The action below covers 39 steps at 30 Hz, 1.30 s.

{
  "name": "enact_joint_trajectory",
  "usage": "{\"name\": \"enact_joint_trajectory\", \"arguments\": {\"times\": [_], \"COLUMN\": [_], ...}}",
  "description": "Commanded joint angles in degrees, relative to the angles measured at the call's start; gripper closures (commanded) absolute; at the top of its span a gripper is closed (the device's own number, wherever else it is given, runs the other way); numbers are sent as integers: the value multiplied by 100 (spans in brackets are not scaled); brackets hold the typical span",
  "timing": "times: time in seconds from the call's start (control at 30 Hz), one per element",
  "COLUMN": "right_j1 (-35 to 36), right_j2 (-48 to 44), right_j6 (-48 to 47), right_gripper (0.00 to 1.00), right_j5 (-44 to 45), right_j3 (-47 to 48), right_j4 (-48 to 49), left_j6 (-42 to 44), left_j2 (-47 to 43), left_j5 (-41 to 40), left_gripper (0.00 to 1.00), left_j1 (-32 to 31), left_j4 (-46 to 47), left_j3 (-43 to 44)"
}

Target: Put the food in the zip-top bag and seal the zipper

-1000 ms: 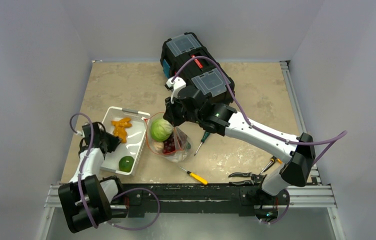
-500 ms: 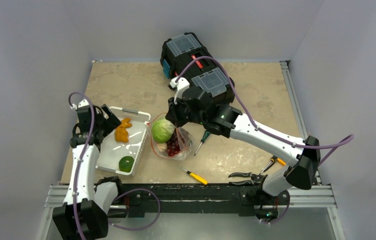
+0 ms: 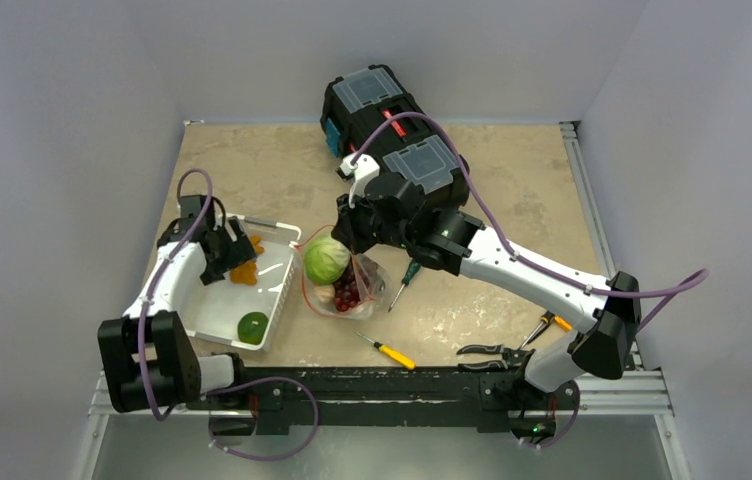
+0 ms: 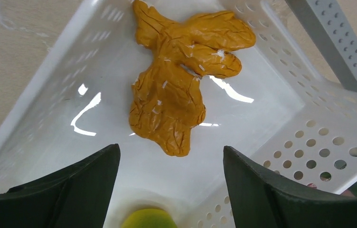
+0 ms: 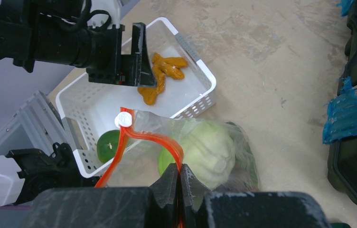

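Note:
The clear zip-top bag (image 3: 357, 290) lies mid-table holding a pale green cabbage (image 3: 325, 260), purple grapes (image 3: 348, 293) and a pale piece beside them. My right gripper (image 5: 180, 173) is shut on the orange-red zipper (image 5: 153, 138), holding that side of the mouth up; the white tab (image 5: 124, 119) is at the strip's far end. My left gripper (image 4: 171, 149) hangs open over the white basket (image 4: 48, 128), just above the lumpy orange thing (image 4: 176, 90), touching nothing. A green round fruit (image 3: 252, 326) sits in the basket's near corner.
A black toolbox (image 3: 392, 125) stands behind the right arm. A screwdriver (image 3: 405, 280) lies right of the bag, a yellow-handled one (image 3: 387, 350) near the front edge, and pliers (image 3: 492, 350) and an orange-handled tool (image 3: 549, 322) at front right.
My left arm has risen a little over the basket, and its jaws have opened. The right gripper has kept its hold on the zipper, barely moving.

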Motion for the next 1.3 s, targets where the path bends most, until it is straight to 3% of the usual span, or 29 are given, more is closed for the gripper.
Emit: {"name": "enact_joint_trajectory", "arguments": {"times": [0.0,0.2,0.23,0.27,0.4,0.57,0.87,1.27], "right_j1": [10,10,-535,-59,10,10,10,12], "right_j2": [-327,-478,-502,-541,-626,-683,-578,-459], "right_j6": [-20,44,46,46,47,53,141,156], "right_gripper": [100,100,100,100,100,100,100,100], "right_j5": [-42,-22,-11,3,57,41,-162,-166], "right_j3": [63,-178,-206,-236,-271,-311,-245,-203], "right_j4": [448,566,582,597,579,622,715,700], "left_j6": [-385,-716,-769,-814,-906,-838,-811,-688], "left_j2": [480,863,903,954,1161,1180,1192,721], "left_j5": [712,674,661,649,524,242,199,-33], "left_gripper": [22,21,21,21,23,40,52,76], "left_j1": [-58,-67,-72,-65,-66,-64,-60,-67], "left_j4": [13,138,148,144,89,68,124,-23], "left_j3": [76,60,47,55,102,129,61,117]}}
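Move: For the left hand, the orange ginger-shaped food in the white basket has its middle roughly 4 cm ahead, 2 cm right and 5 cm below, with its stubby tail nearer the hand. In the same basket the green fruit sits about 11 cm back and 3 cm right. The open bag with the cabbage is some 22 cm right, nearly level. From the right hand, the orange food lies about 7 cm ahead, 24 cm left and 25 cm below. Lower the open left gripper about 5 cm into the basket, easing some 2 cm right and tipping the fingers closer to vertical, to straddle the orange food's near tail. Then stay down and close to roughly a third open, pinching the tail between the fingertips. Keep the right hand shut on the bag's rim while it shifts about 1.5 cm back and right. ##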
